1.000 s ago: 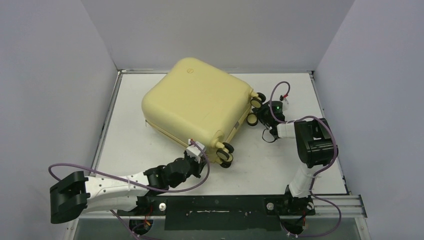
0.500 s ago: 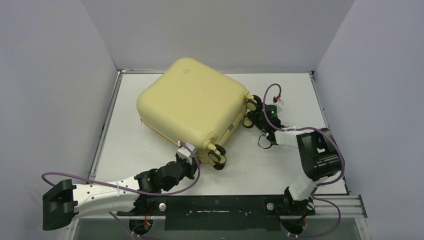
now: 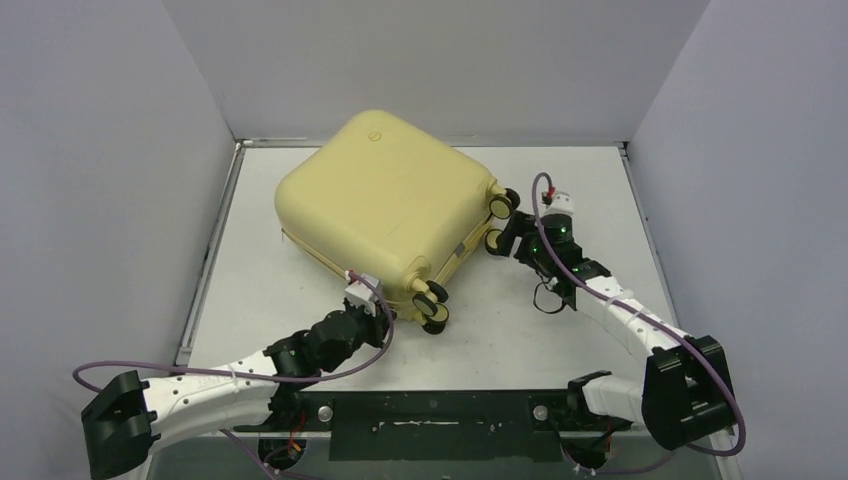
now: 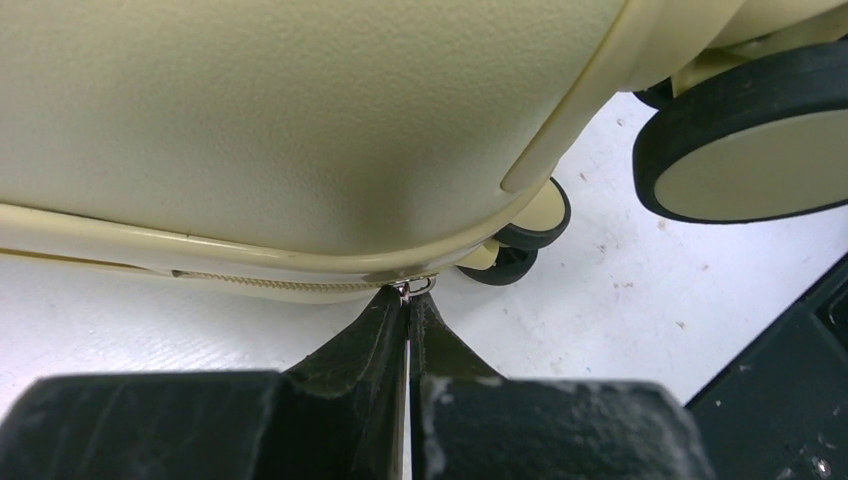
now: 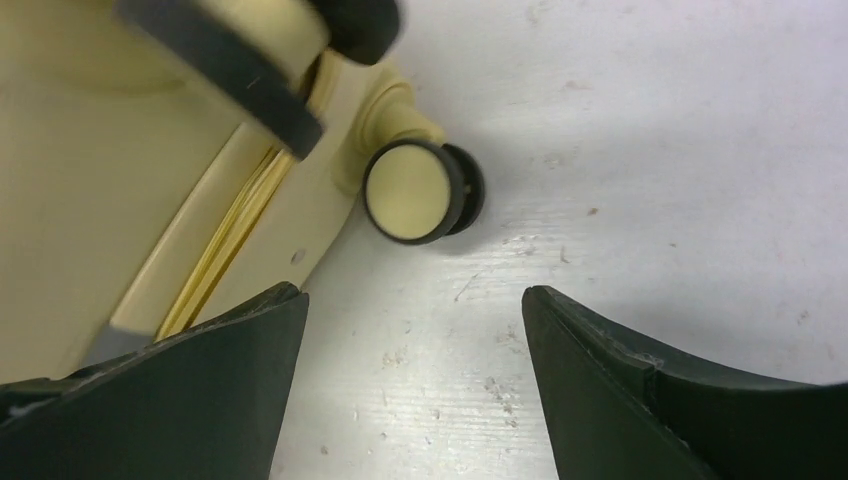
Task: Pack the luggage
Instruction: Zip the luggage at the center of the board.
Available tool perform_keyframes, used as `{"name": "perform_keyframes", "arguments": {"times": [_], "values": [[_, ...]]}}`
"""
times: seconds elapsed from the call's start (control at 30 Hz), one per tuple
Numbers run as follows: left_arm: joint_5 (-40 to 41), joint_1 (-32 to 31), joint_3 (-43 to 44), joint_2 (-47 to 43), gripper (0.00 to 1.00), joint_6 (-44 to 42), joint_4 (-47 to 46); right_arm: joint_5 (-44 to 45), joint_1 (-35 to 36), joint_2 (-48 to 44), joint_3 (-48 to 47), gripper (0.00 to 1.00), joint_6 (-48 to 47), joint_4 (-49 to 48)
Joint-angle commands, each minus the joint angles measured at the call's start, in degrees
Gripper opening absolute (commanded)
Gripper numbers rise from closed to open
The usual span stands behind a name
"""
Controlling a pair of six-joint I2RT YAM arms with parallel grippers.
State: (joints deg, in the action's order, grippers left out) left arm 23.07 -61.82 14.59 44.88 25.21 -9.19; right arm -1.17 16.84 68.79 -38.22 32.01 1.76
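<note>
The luggage [image 3: 385,200] is a pale yellow hard-shell suitcase lying closed and flat on the white table, wheels toward the right and near side. My left gripper [image 3: 372,303] is at its near corner. In the left wrist view the left gripper [image 4: 408,296] is shut on the small metal zipper pull [image 4: 418,287], right at the zipper seam under the luggage [image 4: 300,120]. My right gripper [image 3: 510,245] is beside the right-hand wheels. In the right wrist view the right gripper [image 5: 410,292] stands open over bare table, with a wheel [image 5: 410,192] just ahead and the luggage [image 5: 90,200] by the left finger.
Grey walls close in the white table [image 3: 600,330] on three sides. A black rail [image 3: 430,412] runs along the near edge by the arm bases. Purple cables loop from both arms. Another wheel [image 4: 750,150] sits close to the right of the left gripper.
The right gripper has opened, and its arm has drawn up and back from the wheels. The luggage has slid slightly left and back, with the left gripper following at its near corner.
</note>
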Motion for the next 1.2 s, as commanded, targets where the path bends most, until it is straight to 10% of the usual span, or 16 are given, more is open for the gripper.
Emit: {"name": "perform_keyframes", "arguments": {"times": [0.0, 0.3, 0.8, 1.17], "values": [[3.72, 3.11, 2.90, 1.35, 0.00, -0.55, -5.83, 0.99, 5.40, 3.91, -2.36, 0.79, -12.48, 0.54], [2.57, 3.37, 3.39, 0.35, 0.00, -0.87, -4.86, 7.49, 5.58, 9.11, 5.42, 0.79, -17.57, -24.61], [1.30, 3.90, 3.71, -1.47, 0.00, -1.32, -2.66, -1.40, 2.05, 27.52, -9.11, 0.77, -31.46, -22.26], [1.36, 4.16, 4.25, -1.05, 0.00, -1.31, -2.17, -6.09, 2.39, 34.44, -17.22, 0.31, -32.29, -12.07]]}}
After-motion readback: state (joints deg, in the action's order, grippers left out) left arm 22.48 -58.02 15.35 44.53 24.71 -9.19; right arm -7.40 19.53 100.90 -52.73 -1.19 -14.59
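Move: The right hand, open and empty, has the luggage's lower far wheel about 8 cm ahead, 5 cm left and 8 cm below; the upper far wheel stands some 13 cm above that and 2 cm nearer, and the lower near wheel is about 15 cm back, 16 cm left and 8 cm below the hand. The left hand already holds the zip pull close to the near wheeled corner, about 5 cm to its right and 1 cm ahead at its own height; from this hand the lower near wheel is some 9 cm right, 1 cm ahead and 5 cm down. The right hand first sinks some 5 cm while shifting a little left, then drives about 9 cm forward, low, in under the upper far wheel to the lower one, swinging and rolling some 25 degrees each (its pointing turns left, its left side dips) and at the end partly closing its wide-open fingers around the wheel. The left hand keeps the zip pull pinched at the near corner with shut fingers, easing only about 1.5 cm forward. ##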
